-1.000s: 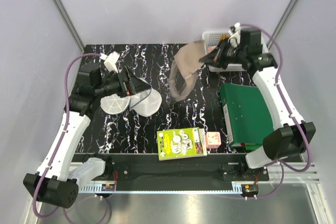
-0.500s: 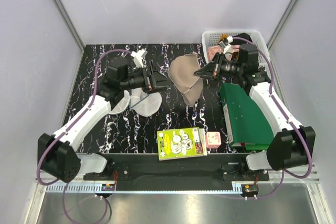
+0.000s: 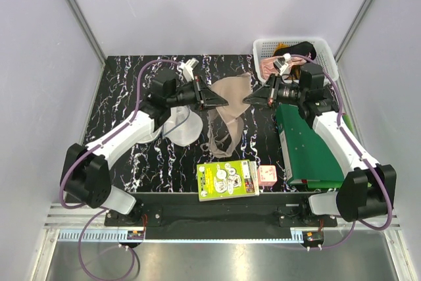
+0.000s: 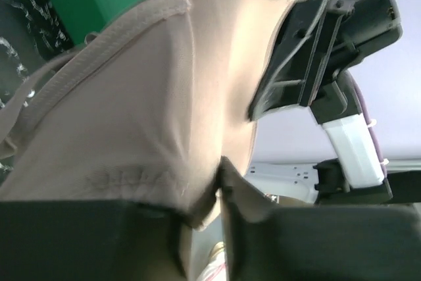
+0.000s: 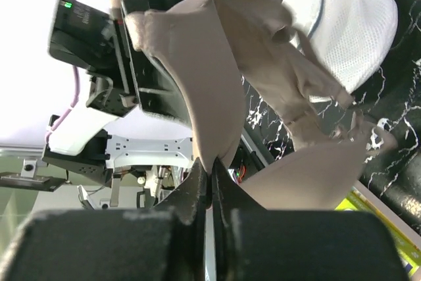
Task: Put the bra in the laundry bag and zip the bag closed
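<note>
The beige bra (image 3: 228, 106) hangs in the air between both grippers above the middle of the black table. My left gripper (image 3: 220, 102) is shut on its left edge; the fabric (image 4: 131, 116) fills the left wrist view. My right gripper (image 3: 247, 99) is shut on its right edge; the bra also shows in the right wrist view (image 5: 210, 83), pinched between the closed jaws. Its cups and straps droop down to the table. The white mesh laundry bag (image 3: 179, 126) lies open on the table under my left arm, also in the right wrist view (image 5: 348, 24).
A white lattice basket (image 3: 263, 47) with pink and black garments stands at the back right. A green box (image 3: 306, 143) lies at the right. A yellow-green booklet (image 3: 227, 179) and a small pink box (image 3: 266, 176) lie near the front edge.
My left gripper moved right and took hold of the bra's left edge. The bra now stretches between both grippers and hangs lower. My right gripper shifted slightly left and down.
</note>
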{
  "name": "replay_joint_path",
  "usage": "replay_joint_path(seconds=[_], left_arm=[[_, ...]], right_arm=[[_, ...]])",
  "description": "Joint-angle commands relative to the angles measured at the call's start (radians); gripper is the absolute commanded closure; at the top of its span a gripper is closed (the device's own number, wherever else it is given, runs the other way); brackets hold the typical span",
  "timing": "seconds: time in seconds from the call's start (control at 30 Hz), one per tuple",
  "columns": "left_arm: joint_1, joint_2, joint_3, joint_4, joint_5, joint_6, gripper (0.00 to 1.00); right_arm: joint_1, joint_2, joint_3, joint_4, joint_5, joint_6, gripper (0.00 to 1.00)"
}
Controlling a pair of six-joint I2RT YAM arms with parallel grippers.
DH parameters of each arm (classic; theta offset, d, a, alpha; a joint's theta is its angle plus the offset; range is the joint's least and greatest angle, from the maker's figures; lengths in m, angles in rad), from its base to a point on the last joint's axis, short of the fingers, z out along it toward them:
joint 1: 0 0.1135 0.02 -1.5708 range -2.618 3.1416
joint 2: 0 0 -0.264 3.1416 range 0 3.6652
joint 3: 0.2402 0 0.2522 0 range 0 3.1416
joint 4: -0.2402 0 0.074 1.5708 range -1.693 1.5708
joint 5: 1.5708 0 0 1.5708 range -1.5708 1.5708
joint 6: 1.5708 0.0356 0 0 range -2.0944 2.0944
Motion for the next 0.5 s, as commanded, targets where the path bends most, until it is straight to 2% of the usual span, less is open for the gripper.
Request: replay_joint_path(seconds=[0.0,0.03,0.07,0.17,0.23,0.27,0.3,0.47], left_arm=[[-0.024,0.009,0.129,-0.035,-0.081,0.103,1.0],[-0.033,0.009,0.175,-0.123,-0.106,0.133,1.0],[-0.043,0.009,0.197,-0.159,-0.153,0.161,1.0],[-0.075,0.012,0.24,-0.218,-0.219,0.205,1.0],[-0.099,0.012,0.263,-0.235,-0.265,0.225,1.0],[-0.11,0.012,0.275,-0.248,-0.282,0.24,1.0],[-0.134,0.015,0.287,-0.264,-0.307,0.268,1.0],[-0.22,0.065,0.402,-0.371,-0.442,0.371,1.0]], right_arm=[[0.0,-0.057,-0.018,0.002,0.008,0.002,0.88],[0.0,-0.07,-0.011,-0.039,0.04,-0.012,0.83],[0.0,-0.076,-0.003,-0.091,0.079,-0.065,0.62],[0.0,-0.105,0.034,-0.368,0.264,-0.209,0.44],[0.0,-0.131,0.048,-0.458,0.404,-0.265,0.29],[0.002,-0.14,0.046,-0.522,0.485,-0.294,0.24],[0.0,-0.149,0.04,-0.538,0.502,-0.308,0.2],[0.0,-0.245,-0.035,-0.547,0.469,-0.344,0.11]])
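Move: The bra hangs between the two facing grippers, its middle about 2 cm back, 1 cm right and 6 cm below the left hand, and about 3 cm back, 5 cm left and 6 cm below the right. The laundry bag lies open about 13 cm left of the left hand, level with it and 25 cm down. From the right hand, the yellow book is about 18 cm back, 5 cm left; the white basket is 23 cm ahead, 19 cm right. Rightward by about 4 cm and up some 3 cm goes the left hand, tilting about 15 degrees, its nearly shut fingers closing fully to pinch the bra. The right hand opens wide to let go of its side and draws off right and down, about 5 cm each way, its fingers tipping down and swinging clockwise towards forward. ##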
